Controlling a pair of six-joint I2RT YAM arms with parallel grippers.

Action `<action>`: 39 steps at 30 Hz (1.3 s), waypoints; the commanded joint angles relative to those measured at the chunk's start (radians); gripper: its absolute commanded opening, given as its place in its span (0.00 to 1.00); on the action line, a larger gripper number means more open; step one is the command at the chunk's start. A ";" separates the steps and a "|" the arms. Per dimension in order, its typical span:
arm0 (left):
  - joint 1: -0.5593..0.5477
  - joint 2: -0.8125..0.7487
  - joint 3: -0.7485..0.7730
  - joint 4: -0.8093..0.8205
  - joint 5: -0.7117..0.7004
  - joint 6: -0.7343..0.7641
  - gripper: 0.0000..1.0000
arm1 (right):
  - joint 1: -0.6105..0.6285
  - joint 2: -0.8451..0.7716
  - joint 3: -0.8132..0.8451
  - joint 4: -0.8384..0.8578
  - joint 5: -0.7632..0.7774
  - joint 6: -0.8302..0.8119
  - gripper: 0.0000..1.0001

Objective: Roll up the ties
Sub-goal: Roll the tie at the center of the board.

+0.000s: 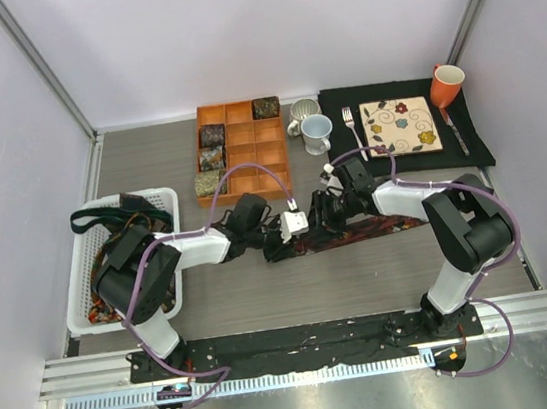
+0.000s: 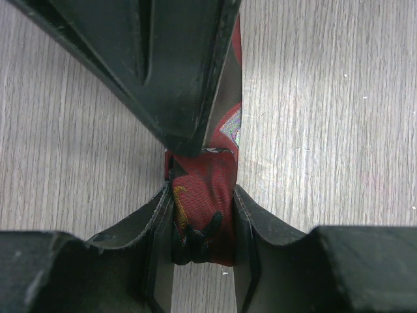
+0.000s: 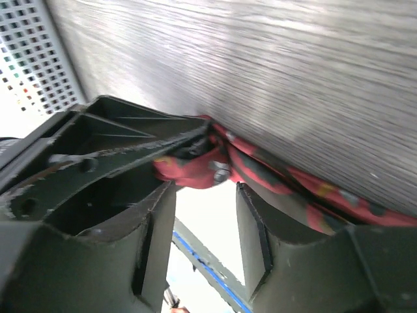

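A maroon patterned tie lies flat across the table's middle, its left end gathered into a small roll. My left gripper is shut on that roll, one finger on each side. My right gripper stands open just beyond the same roll; the red fabric sits at its fingertips and nothing is between the jaws. Seen from above, the left gripper and right gripper meet tip to tip over the tie's left end. Several rolled ties fill compartments of the orange tray.
A white basket at the left holds loose ties. At the back right, a black placemat carries a floral plate, fork, knife and orange mug. Two pale mugs stand beside the tray.
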 commanded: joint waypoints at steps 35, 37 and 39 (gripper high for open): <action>0.060 0.067 -0.130 0.396 0.168 -0.203 0.70 | 0.006 0.235 -0.016 -0.085 0.086 -0.103 0.01; 0.055 0.081 -0.151 0.446 0.169 -0.230 0.72 | -0.017 0.254 -0.030 -0.091 0.091 -0.104 0.01; 0.052 0.096 -0.165 0.495 0.151 -0.234 0.73 | -0.025 0.267 -0.035 -0.096 0.106 -0.101 0.01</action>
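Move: The rolled end of the tie sits in the left fingers, right at their hand point; from the open right hand it lies about 4 cm to the left, 1 cm back and 3 cm lower. The unrolled strip runs off to the right, its middle some 18 cm right of the right hand and nearly level fore and aft. The orange organizer stands about 25 cm ahead and 8 cm left of the left hand; the light cup, about 25 cm ahead and 5 cm right of the right hand. The tie roll stays pinched in the nearly still left fingers while the right hand, open, swings about 2.5 cm left and dips onto its right side, then shuts on the cloth there. Still pinching, the right hand sinks a little farther and eases back right roughly 1 cm; meanwhile the left fingers open off the roll and tilt some 10 degrees flatter. ##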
